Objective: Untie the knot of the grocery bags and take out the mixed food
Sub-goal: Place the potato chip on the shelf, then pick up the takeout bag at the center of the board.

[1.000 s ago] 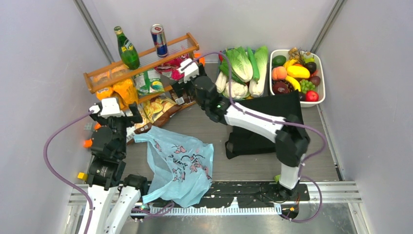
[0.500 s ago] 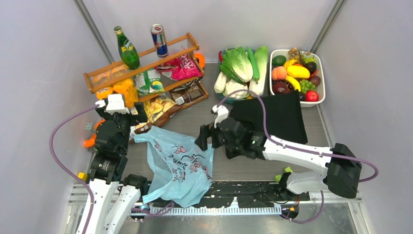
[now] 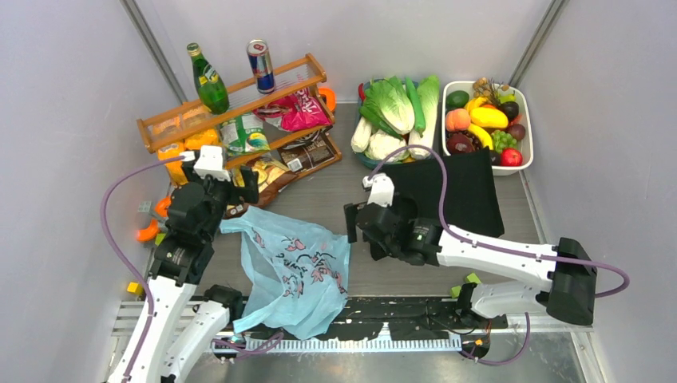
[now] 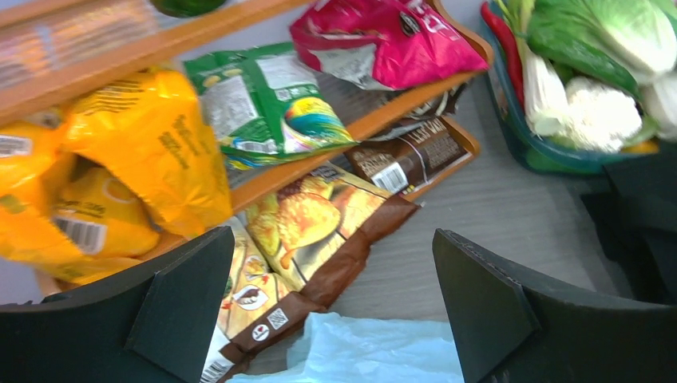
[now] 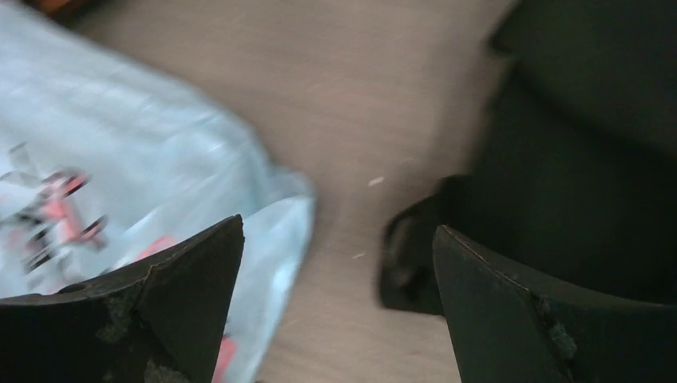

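Observation:
The light-blue bag printed with pink figures lies crumpled at the near left. The black tote lies flat to its right. I cannot make out a knot on either bag. My right gripper hangs open over the bare strip between them, with the blue bag on its left and the tote on its right. My left gripper stands open above the blue bag's far edge, over a brown crisp pack. A pink packet and vegetables lie at the back.
A wooden rack at the back left carries a green bottle, a can and yellow packets. A white tray of fruit stands at the back right. Grey walls close in on both sides.
The right arm swung from the rack down to the gap between the two bags. The left gripper moved a little to the right. Both bags lie as before.

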Action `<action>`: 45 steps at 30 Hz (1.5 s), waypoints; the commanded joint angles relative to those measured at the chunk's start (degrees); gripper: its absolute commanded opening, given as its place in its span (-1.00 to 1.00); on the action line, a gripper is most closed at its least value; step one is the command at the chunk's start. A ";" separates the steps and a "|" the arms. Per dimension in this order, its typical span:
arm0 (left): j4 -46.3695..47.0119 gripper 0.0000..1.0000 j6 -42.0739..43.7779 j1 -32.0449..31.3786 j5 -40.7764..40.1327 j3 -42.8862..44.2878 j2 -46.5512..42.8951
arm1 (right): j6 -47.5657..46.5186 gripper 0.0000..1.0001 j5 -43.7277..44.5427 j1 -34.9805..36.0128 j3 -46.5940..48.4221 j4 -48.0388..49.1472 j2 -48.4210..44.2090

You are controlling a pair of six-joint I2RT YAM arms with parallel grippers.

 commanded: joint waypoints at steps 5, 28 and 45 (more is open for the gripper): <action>-1.39 0.99 -0.41 -1.65 2.05 2.74 1.25 | -9.10 0.91 35.00 -2.08 14.63 -20.60 9.54; -1.89 0.99 -0.56 -2.09 2.92 3.16 0.76 | -14.84 0.94 39.13 -12.02 24.17 -23.84 41.79; -2.69 0.99 0.28 -4.29 7.01 4.09 2.27 | -18.91 -0.90 19.88 -13.55 16.38 -23.55 11.28</action>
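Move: Ahead and to the right of the right hand, about 11 cm farther out, 9 cm right and 8 cm below, is the left end of the black bag with its strap. The bag's loose handle loop lies some 8 cm back and 3 cm right of the hand, the blue grocery bag about 14 cm back and 18 cm left, both roughly 13 cm below; the vegetable basket stands about 24 cm ahead and 8 cm right. From the left hand the strap is some 41 cm right, 4 cm ahead and well below. Reaching forward and right about 12 cm each way, the right hand first lifts slightly, then sinks to the black bag's left end, rolling its left side down some 65 degrees so the open fingers swing round to point forward, right and down. They shut there, pinching the strap, and the hand rises about 5 cm, easing back. The empty left hand drifts about 3 cm right, fingers open. ##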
